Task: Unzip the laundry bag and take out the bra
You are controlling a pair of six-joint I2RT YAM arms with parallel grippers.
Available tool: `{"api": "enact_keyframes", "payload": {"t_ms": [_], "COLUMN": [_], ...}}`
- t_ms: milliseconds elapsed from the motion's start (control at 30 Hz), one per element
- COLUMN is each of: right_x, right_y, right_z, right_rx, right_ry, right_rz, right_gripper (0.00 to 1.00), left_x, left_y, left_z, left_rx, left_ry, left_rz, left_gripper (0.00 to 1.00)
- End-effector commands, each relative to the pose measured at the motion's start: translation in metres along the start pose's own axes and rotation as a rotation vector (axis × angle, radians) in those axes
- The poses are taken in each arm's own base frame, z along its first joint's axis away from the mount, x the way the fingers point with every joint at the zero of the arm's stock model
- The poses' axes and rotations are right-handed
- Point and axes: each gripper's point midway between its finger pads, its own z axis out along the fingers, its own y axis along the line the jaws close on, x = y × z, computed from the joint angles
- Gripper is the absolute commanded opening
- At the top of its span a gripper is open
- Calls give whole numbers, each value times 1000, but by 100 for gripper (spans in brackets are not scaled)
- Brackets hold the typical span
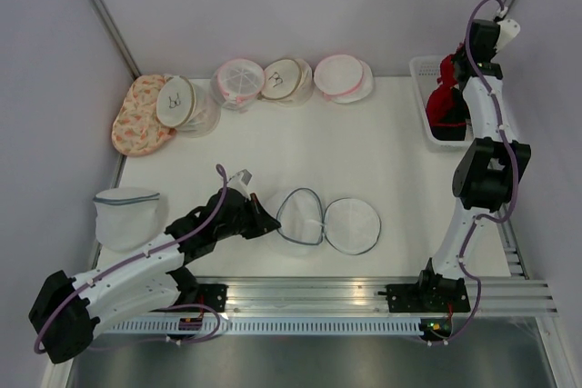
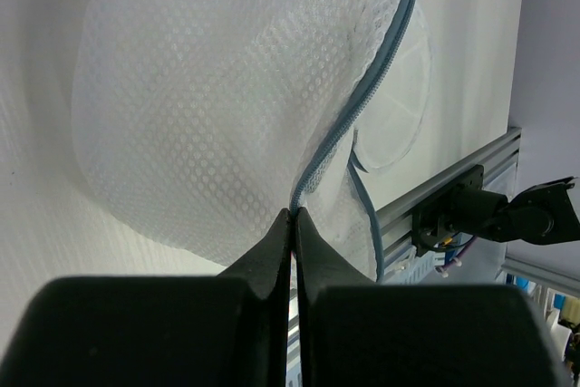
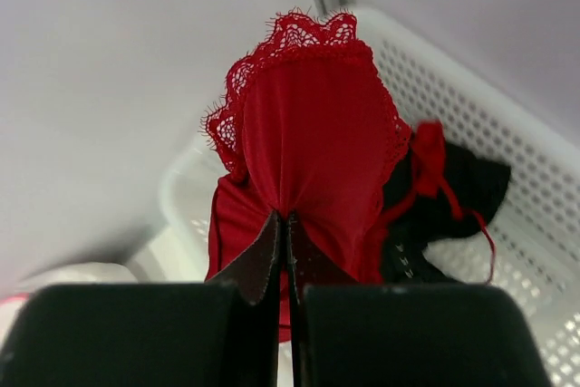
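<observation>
The white mesh laundry bag (image 1: 323, 222) lies unzipped near the front of the table, its two round halves spread apart. My left gripper (image 1: 265, 223) is shut on its grey-blue zipper edge. In the left wrist view my left gripper (image 2: 293, 215) pinches that zipper edge, and the laundry bag (image 2: 217, 106) bulges above it. My right gripper (image 1: 457, 74) hangs over the white basket (image 1: 420, 65) at the back right, shut on the red lace bra (image 1: 443, 102). The right wrist view shows the bra (image 3: 308, 124) bunched in my right gripper (image 3: 288, 217) above the basket (image 3: 507, 133).
Several round laundry bags line the back of the table: a floral one (image 1: 141, 115), and white ones (image 1: 238, 82) (image 1: 344, 77). Another white mesh bag (image 1: 127, 215) stands at the left edge. A black garment (image 3: 458, 192) lies in the basket. An aluminium rail (image 1: 364, 295) runs along the front.
</observation>
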Motion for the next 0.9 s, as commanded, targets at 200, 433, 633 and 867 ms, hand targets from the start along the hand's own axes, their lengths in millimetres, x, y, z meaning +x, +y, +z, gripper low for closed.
{"api": "enact_keyframes", "payload": {"t_ms": [200,433,633,867], "right_x": [15,-22,-51,84], "right_y": [-47,-25,-1,15], "right_z": [-5,-37,-117,-252], "right_rx": [212,93,-26,-188], "right_ry": [7,-28,-25,139], "right_rz": [-9,-6,-15,-118], "right_gripper": [0,98,98,98], "left_x": [-1,-5,-10,-19], "left_y": [-6,-8,-6,5], "left_z": [-4,-8,-13,-21], "left_rx": [37,48,35,7], "left_ry": [-15,-39,-70,-154], "left_rz": [-25,-29,-37,-84], "left_gripper": [2,2,2,2]}}
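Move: My right hand holds the red bra above the basket, whose middle lies about 3 cm back from it, level sideways and some 20 cm below. The black garment in the basket is roughly 6 cm back, 2 cm right and 23 cm down. The pink-rimmed bag sits about 42 cm left, 5 cm farther out and 25 cm lower. From my left hand, the basket's middle is some 38 cm ahead, 61 cm right and 5 cm lower. I lower the bra about 5 cm farther into the basket with my right hand, easing back a little and tipping the fingers some 10 degrees down, then open wide to let go. Next I lift some 11 cm and swing quickly back and left, away from the basket. My left hand keeps its pinch on the laundry bag's zip edge, rising about 2 cm. ##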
